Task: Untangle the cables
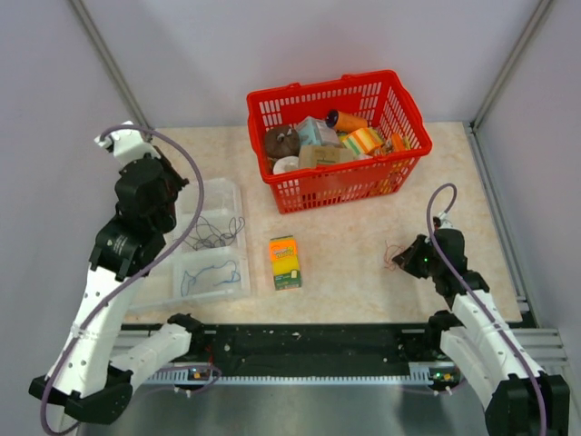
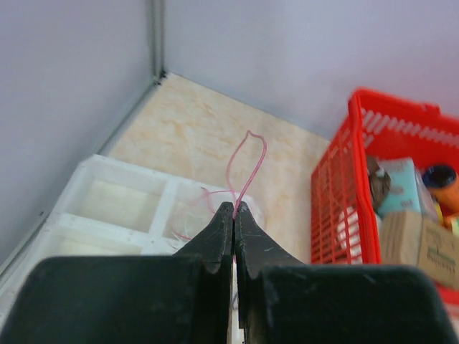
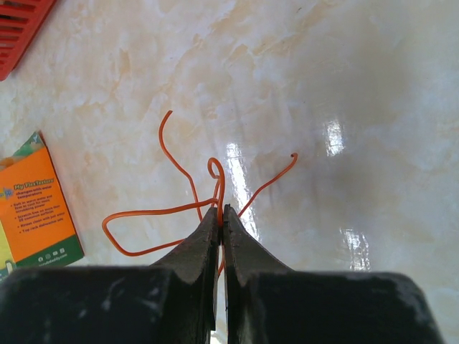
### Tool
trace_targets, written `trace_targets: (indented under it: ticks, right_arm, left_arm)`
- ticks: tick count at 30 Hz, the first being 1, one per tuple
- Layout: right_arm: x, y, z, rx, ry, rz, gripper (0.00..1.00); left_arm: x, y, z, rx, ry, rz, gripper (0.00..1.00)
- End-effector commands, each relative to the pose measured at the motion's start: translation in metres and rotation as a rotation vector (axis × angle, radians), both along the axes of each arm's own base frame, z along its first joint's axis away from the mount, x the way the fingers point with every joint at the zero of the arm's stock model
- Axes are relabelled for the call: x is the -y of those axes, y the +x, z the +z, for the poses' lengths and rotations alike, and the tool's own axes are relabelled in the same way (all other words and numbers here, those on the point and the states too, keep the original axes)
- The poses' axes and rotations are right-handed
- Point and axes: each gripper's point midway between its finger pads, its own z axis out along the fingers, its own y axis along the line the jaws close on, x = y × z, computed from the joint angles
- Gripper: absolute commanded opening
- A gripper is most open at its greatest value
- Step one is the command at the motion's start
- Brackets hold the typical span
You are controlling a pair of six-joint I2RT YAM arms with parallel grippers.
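My left gripper (image 2: 234,208) is shut on a thin pink cable (image 2: 257,166) that loops upward from its tips, above a clear compartment tray (image 2: 107,197). In the top view this gripper (image 1: 174,198) hovers at the tray's far left corner. A dark cable (image 1: 214,231) lies in the tray's middle compartment and a blue cable (image 1: 210,275) in the near one. My right gripper (image 3: 220,208) is shut on a thin orange cable (image 3: 161,210), whose loose loops spread over the table. From above, the right gripper (image 1: 400,260) sits right of centre with the orange cable (image 1: 391,253) at its tips.
A red basket (image 1: 410,154) full of packages stands at the back centre. An orange and green box (image 1: 284,262) lies on the table between the tray (image 1: 229,193) and the right gripper. Walls close in on the left, right and back.
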Motion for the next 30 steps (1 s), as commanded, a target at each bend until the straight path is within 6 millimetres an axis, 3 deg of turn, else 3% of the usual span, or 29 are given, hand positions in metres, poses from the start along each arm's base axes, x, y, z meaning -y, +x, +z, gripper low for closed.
trace_targets:
  ticks: [1, 6, 8, 13, 18, 20, 26, 30]
  right_arm:
    - [-0.002, 0.011, 0.021, 0.084, 0.01, 0.024, 0.0]
    - [-0.007, 0.011, 0.025, 0.099, 0.031, 0.047, 0.0]
    - [-0.01, 0.009, 0.027, 0.107, 0.041, 0.06, 0.0]
    - [-0.012, 0.009, 0.031, 0.129, 0.052, 0.071, 0.0]
    - [-0.014, 0.009, 0.029, 0.124, 0.058, 0.081, 0.0]
    - [-0.014, 0.01, 0.03, 0.127, 0.059, 0.081, 0.0]
    - [-0.015, 0.01, 0.028, 0.124, 0.063, 0.085, 0.0]
    - [-0.014, 0.009, 0.027, 0.122, 0.063, 0.083, 0.0]
  left_arm:
    - [-0.037, 0.011, 0.035, 0.123, -0.107, 0.19, 0.0]
    - [-0.074, 0.036, 0.029, 0.174, -0.087, 0.389, 0.0]
    - [-0.091, 0.047, 0.017, 0.158, -0.072, 0.472, 0.0]
    - [-0.128, 0.075, -0.025, 0.128, -0.177, 0.498, 0.0]
    - [-0.15, 0.095, -0.077, 0.027, -0.214, 0.527, 0.0]
    - [-0.159, 0.094, -0.104, -0.04, -0.257, 0.577, 0.0]
    - [-0.171, 0.091, -0.144, -0.09, -0.322, 0.629, 0.0]
    - [-0.172, 0.084, -0.187, -0.203, -0.406, 0.665, 0.0]
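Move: The left hand, already shut on a pinkish-red cable and high up, has the tray's far-left compartment about 8 cm ahead, 13 cm to its left and some 39 cm below. In the tray, the dark cable lies about 1 cm ahead and level sideways, the blue cable 8 cm back; the yellow box stands about 6 cm back and 17 cm right. From the right hand, holding an orange cable, that compartment is roughly 14 cm ahead and 53 cm left. Leftward in one quick swing, the left hand carries the red cable about 17 cm across and some 9 cm forward, first rising slightly, then sinking about 15 cm over the far-left compartment. It yaws counter-clockwise some 35 degrees and tips further down, fingers staying shut. The right hand keeps its orange cable pinched and eases up and left a couple of centimetres. ##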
